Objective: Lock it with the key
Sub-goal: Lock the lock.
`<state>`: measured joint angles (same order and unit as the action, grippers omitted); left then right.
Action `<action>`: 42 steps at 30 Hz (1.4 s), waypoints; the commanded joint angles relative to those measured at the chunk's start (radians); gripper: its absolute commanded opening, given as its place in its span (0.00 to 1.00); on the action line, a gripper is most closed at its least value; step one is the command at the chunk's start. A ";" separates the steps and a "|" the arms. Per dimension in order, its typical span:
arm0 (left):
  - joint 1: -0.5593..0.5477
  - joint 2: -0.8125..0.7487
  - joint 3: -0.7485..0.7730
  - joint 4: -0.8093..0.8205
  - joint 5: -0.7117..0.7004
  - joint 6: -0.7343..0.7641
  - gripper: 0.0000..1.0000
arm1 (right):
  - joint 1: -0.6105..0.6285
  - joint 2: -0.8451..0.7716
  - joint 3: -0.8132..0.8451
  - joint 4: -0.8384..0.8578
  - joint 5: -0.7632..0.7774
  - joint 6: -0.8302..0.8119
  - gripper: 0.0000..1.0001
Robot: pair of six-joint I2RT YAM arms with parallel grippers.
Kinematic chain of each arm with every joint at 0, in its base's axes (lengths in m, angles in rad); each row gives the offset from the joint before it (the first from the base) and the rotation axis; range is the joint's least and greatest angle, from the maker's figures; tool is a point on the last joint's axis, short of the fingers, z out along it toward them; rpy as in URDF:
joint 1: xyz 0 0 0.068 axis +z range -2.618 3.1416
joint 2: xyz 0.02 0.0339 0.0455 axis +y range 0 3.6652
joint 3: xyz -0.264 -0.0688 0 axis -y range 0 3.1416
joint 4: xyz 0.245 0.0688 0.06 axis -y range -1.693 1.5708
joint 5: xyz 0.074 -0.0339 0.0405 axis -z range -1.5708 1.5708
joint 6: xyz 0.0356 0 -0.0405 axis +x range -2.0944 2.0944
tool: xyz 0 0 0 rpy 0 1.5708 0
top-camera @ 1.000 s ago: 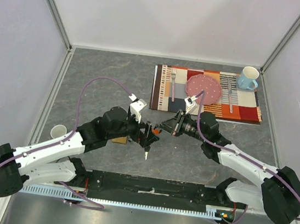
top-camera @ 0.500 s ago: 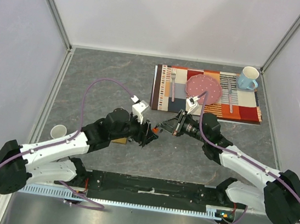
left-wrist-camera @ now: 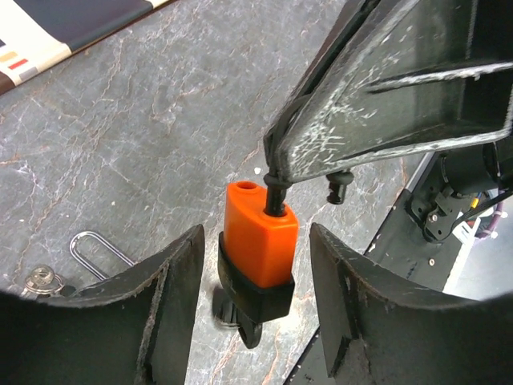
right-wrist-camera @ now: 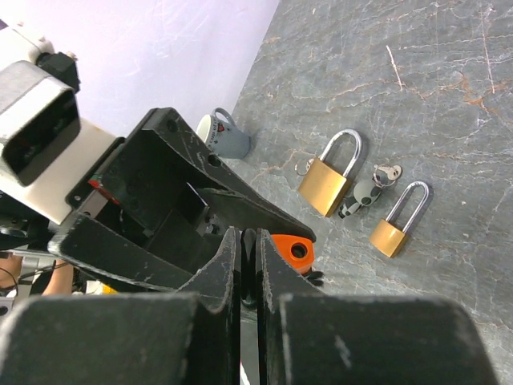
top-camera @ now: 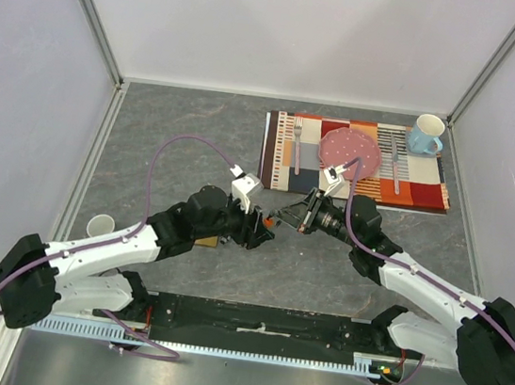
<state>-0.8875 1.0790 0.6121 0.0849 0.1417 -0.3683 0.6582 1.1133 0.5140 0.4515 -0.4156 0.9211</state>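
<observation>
An orange padlock point(left-wrist-camera: 258, 237) with a black base hangs in the air above the table. My right gripper point(right-wrist-camera: 248, 237) is shut on its thin black shackle point(left-wrist-camera: 275, 195) from the side. A black key point(left-wrist-camera: 240, 317) sticks out of the padlock's underside. My left gripper point(left-wrist-camera: 255, 265) stands with one finger on each side of the padlock body, and a gap shows on both sides. In the top view both grippers meet at the middle of the table, the left gripper point(top-camera: 260, 231) below the right gripper point(top-camera: 281, 218). The orange padlock point(right-wrist-camera: 292, 250) peeks out beside my right fingers.
Two brass padlocks point(right-wrist-camera: 327, 184) point(right-wrist-camera: 390, 234) and a bunch of keys point(right-wrist-camera: 365, 192) lie on the grey table. A striped placemat point(top-camera: 428, 191) at the back right carries a pink plate point(top-camera: 348, 150), a fork and a knife, with a blue mug point(top-camera: 425, 134) beside it. A white cup point(top-camera: 99, 226) stands at the left.
My left gripper has moved right, up to the hanging padlock, and its jaws have narrowed around the body. The right gripper has kept its grip on the shackle and barely moved.
</observation>
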 commanded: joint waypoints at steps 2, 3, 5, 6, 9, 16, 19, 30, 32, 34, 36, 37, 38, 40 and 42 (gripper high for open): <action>0.002 0.025 -0.012 0.052 0.019 -0.012 0.58 | 0.001 -0.029 0.012 0.062 0.009 0.021 0.00; 0.002 0.027 -0.012 0.053 0.019 -0.011 0.52 | 0.001 -0.027 0.012 0.062 0.009 0.019 0.00; 0.004 0.025 -0.012 0.053 0.021 -0.009 0.42 | 0.000 -0.029 0.012 0.062 0.011 0.021 0.00; 0.004 0.024 -0.012 0.052 0.019 -0.011 0.33 | 0.001 -0.029 0.012 0.061 0.009 0.021 0.00; 0.004 0.013 -0.014 0.058 0.022 -0.014 0.18 | 0.001 -0.027 0.012 0.062 0.011 0.021 0.00; 0.002 -0.017 -0.029 0.073 0.024 -0.027 0.02 | 0.000 -0.018 0.004 0.070 0.009 0.016 0.01; 0.007 -0.025 -0.037 0.082 0.027 -0.029 0.02 | 0.001 -0.020 -0.003 0.078 0.009 0.004 0.08; 0.084 -0.019 -0.058 0.093 0.179 -0.029 0.02 | -0.008 -0.122 0.035 -0.134 0.110 -0.123 0.98; 0.102 -0.013 -0.058 0.096 0.238 -0.027 0.02 | -0.019 -0.136 0.053 -0.180 0.118 -0.159 0.98; 0.113 -0.007 -0.054 0.099 0.304 -0.026 0.02 | -0.032 -0.139 0.069 -0.206 0.110 -0.175 0.98; 0.128 -0.005 -0.049 0.102 0.344 -0.021 0.02 | -0.049 -0.142 0.076 -0.212 0.092 -0.195 0.98; 0.134 -0.005 -0.049 0.105 0.389 -0.018 0.02 | -0.054 -0.142 0.078 -0.215 0.083 -0.199 0.98; 0.142 -0.007 -0.046 0.104 0.406 -0.015 0.02 | -0.061 -0.141 0.078 -0.214 0.072 -0.205 0.98; 0.151 -0.011 -0.043 0.105 0.467 -0.006 0.02 | -0.083 -0.139 0.078 -0.211 0.037 -0.209 0.98; 0.159 -0.016 -0.038 0.104 0.507 -0.001 0.02 | -0.109 -0.138 0.067 -0.192 -0.003 -0.211 0.98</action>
<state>-0.7452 1.0790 0.5446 0.1078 0.4835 -0.3790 0.5865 0.9871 0.5480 0.2474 -0.3496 0.7483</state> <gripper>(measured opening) 0.360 0.982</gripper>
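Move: The orange lock hangs by its black shackle from the right hand's shut fingers, its body some 3 cm below that hand, about 2 cm back and 2 cm to its left. For the left hand, the body already lies between its parted fingers, roughly 1 cm ahead and 1 cm to the right, at pad height. On the table, some 15 cm below the left hand and about 3 cm back, lie the small brass padlock about 6 cm left, the grey key fob 9 cm left and the large brass padlock 14 cm left. Sinking about 1 cm, the left hand closes its fingers on the orange lock's body and holds nearly still. Only then does the right hand open wide, let go of the shackle and back off some 4 cm, to its right and a little forward. Keeping its grip, the left hand draws the lock about 2 cm back towards the base, slightly left and down, turning some 10 degrees clockwise. ##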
